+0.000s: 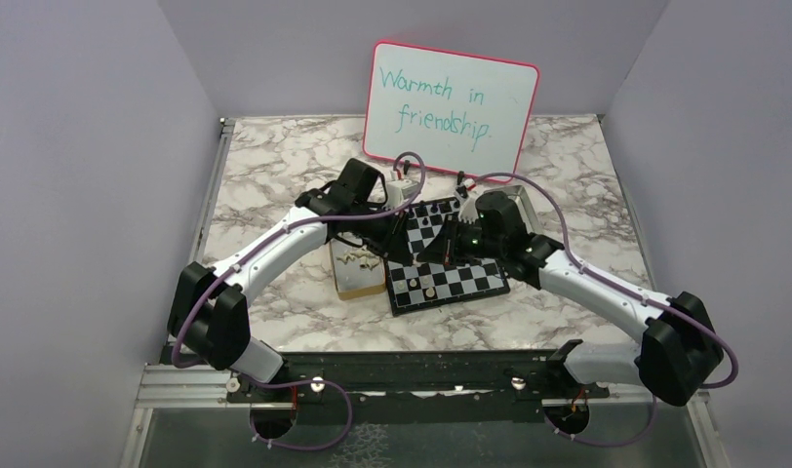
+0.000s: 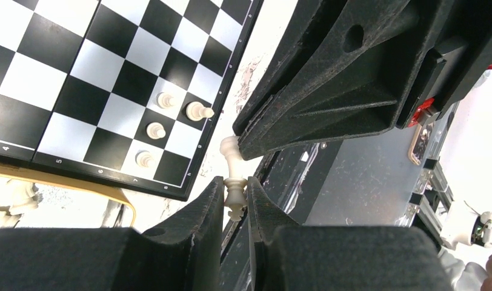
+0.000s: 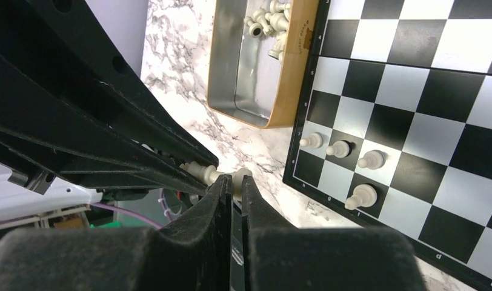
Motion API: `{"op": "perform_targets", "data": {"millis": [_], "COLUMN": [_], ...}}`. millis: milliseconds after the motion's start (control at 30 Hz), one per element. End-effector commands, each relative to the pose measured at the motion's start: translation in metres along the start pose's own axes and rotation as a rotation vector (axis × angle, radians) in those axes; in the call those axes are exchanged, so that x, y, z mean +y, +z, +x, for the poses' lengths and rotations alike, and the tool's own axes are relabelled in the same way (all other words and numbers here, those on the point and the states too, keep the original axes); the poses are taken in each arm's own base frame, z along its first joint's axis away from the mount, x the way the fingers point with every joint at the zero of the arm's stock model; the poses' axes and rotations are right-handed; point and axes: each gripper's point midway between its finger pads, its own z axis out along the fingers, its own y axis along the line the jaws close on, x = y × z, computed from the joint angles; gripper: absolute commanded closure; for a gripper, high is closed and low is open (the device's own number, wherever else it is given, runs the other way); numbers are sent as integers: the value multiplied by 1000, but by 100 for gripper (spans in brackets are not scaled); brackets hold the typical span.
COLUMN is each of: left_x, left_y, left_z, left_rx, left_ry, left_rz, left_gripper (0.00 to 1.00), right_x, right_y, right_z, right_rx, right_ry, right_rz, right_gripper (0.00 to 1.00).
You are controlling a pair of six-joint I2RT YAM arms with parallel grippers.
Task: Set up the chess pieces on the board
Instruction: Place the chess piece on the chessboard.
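A cream chess piece (image 2: 233, 182) hangs in the air between both grippers, off the board's corner. My left gripper (image 2: 236, 185) is shut on one end of it. My right gripper (image 3: 233, 182) is shut on the other end of the same chess piece (image 3: 207, 173), tip to tip with the left one. The black-and-white board (image 1: 470, 278) lies mid-table. Several cream chess pieces (image 3: 339, 148) stand near one corner of the board (image 3: 413, 91), and in the left wrist view too (image 2: 156, 130).
A tan box (image 3: 292, 66) with a silver inside holds several loose cream pieces (image 3: 271, 15) beside the board. A silver metal tray (image 1: 525, 207) sits behind the right arm. A pink-framed whiteboard (image 1: 451, 97) stands at the back.
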Motion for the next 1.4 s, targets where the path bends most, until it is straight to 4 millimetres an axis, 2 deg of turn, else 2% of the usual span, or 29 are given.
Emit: {"op": "perform_targets", "data": {"millis": [0, 233, 400, 533, 667, 800, 1067, 1200, 1367], "left_x": [-8, -7, -4, -1, 4, 5, -7, -14, -18], "left_y": [-6, -13, -12, -12, -10, -2, 30, 51, 84], "left_z": [-34, -45, -45, -46, -46, -47, -62, -68, -57], "left_rx": [-103, -153, -158, -163, -168, -159, -160, -153, -120], "left_ry": [34, 28, 14, 1, -1, 19, 76, 107, 123], "left_rz": [-21, -61, -76, -95, -152, -228, -351, -394, -418], "left_gripper": [80, 80, 81, 82, 82, 82, 82, 83, 83], "right_x": [-3, -11, -15, -26, -35, -37, -36, -32, -29], "right_y": [-6, -5, -8, -20, -46, -81, -154, -190, -223], "right_z": [-3, 7, 7, 2, -5, -11, -21, -26, -27], "right_rx": [-59, -53, -66, -101, -164, -234, -395, -480, -573], "right_ry": [64, 92, 86, 72, 29, -16, -83, -90, -82], "right_rz": [33, 33, 51, 141, 238, 309, 408, 444, 444], "right_gripper": [95, 93, 91, 81, 64, 41, 2, 0, 0]}}
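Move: The white piece hangs between both hands' fingertips, its middle about 2 cm right of the left hand point and 2 cm left of the right one. From the left hand, the empty middle square of the board's near row lies roughly 9 cm right, 1 cm ahead and 16 cm below. Around it, some 15 cm below this hand: the placed back-row piece 4 cm right and level, the nearest white pawn 3 cm right and 3 cm ahead. The white piece, at first still pinched by both hands, keeps its hold in the left fingers while the right ones open wide, let go of its base end and back off about 17 cm right and 10 cm up, turning clockwise. The left hand eases 2 to 3 cm forward, then swings 8 cm right towards the near row's middle, over a low arch, tipping its fingers more steeply down. ##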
